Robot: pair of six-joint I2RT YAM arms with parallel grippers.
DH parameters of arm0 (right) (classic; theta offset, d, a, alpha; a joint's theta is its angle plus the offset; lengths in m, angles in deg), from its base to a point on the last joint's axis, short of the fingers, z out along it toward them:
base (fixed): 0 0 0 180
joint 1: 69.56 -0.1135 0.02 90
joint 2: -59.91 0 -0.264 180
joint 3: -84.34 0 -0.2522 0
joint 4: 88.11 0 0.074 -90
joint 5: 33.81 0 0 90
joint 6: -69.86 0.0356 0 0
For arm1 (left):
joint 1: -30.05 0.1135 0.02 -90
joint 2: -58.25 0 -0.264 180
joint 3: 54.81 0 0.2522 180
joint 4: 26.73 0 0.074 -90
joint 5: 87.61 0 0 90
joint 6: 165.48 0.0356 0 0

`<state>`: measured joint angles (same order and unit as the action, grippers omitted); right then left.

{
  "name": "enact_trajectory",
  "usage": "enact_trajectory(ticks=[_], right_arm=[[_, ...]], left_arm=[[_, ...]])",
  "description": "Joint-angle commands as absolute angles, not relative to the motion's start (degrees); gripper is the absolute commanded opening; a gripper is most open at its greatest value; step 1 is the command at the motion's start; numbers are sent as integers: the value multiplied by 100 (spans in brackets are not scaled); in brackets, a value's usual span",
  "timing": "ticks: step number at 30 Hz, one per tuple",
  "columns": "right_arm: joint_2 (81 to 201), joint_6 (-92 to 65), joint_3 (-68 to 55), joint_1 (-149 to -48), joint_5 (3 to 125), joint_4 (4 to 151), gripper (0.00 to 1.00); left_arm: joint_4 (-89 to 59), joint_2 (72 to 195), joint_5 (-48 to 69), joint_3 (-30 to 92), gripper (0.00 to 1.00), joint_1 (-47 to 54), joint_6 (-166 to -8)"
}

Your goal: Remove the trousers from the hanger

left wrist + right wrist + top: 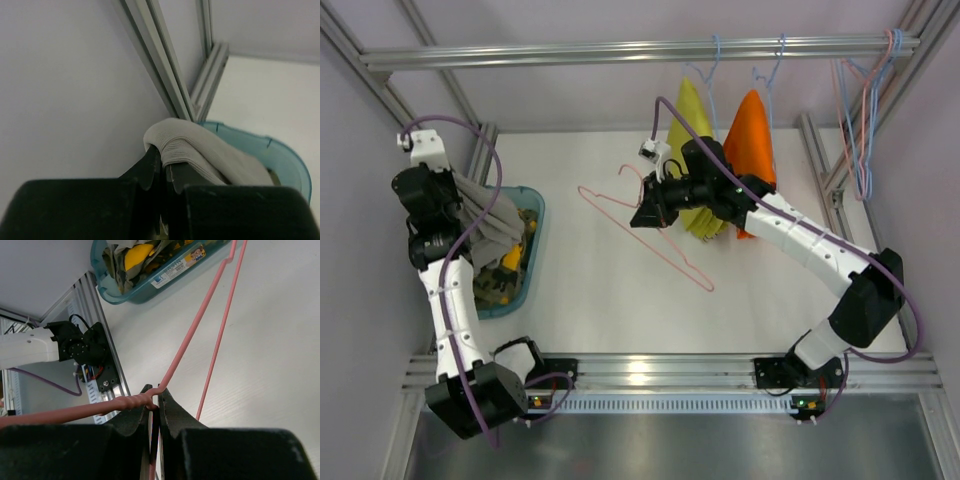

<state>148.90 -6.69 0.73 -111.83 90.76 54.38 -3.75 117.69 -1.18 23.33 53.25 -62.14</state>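
The pale grey trousers [492, 218] [215, 157] hang from my left gripper [455, 192] [162, 162], which is shut on a fold of them at the far left, above the teal basket [536, 212] [287, 157]. They drape down into the basket. The camouflage trousers [505, 278] [132, 255] lie bunched inside it. My right gripper [646, 212] [156, 404] is shut on the twisted neck of a bare pink wire hanger [655, 240] [200, 315] over the middle of the table.
A yellow garment [688, 120] and an orange one [752, 135] hang on blue hangers from the back rail [570, 52], right behind my right arm. Several bare hangers [865, 110] hang at the right end. Frame posts stand along both sides.
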Motion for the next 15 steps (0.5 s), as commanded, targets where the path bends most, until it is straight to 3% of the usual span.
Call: enact_trajectory(ticks=[1,9,15], right_arm=[[14596,-854,345,-11263,9091,5590,0],[14254,-1108,458,-11263,9135,5396,0],[13920,-1345,591,-11263,8968,5054,0]], left_arm=[[-164,11312,116,1846,0,5343,-6195],[1540,10879,609,433,0,5343,-6019],[1744,11036,477,-246,0,5352,-5572]])
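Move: The left hand holds the grey trousers high over the teal basket, whose middle lies about 29 cm below, 4 cm back and 2 cm to its right. The camouflage trousers fill the basket, so they lie about 28 cm below the hand, likewise 4 cm back and 2 cm right. From the right hand, which holds the empty pink hanger, the basket is roughly 50 cm left, 4 cm farther out and 20 cm lower. Left hand lowers the held grey trousers some 22 cm into the basket, tipping down; right raises the hanger slightly. ##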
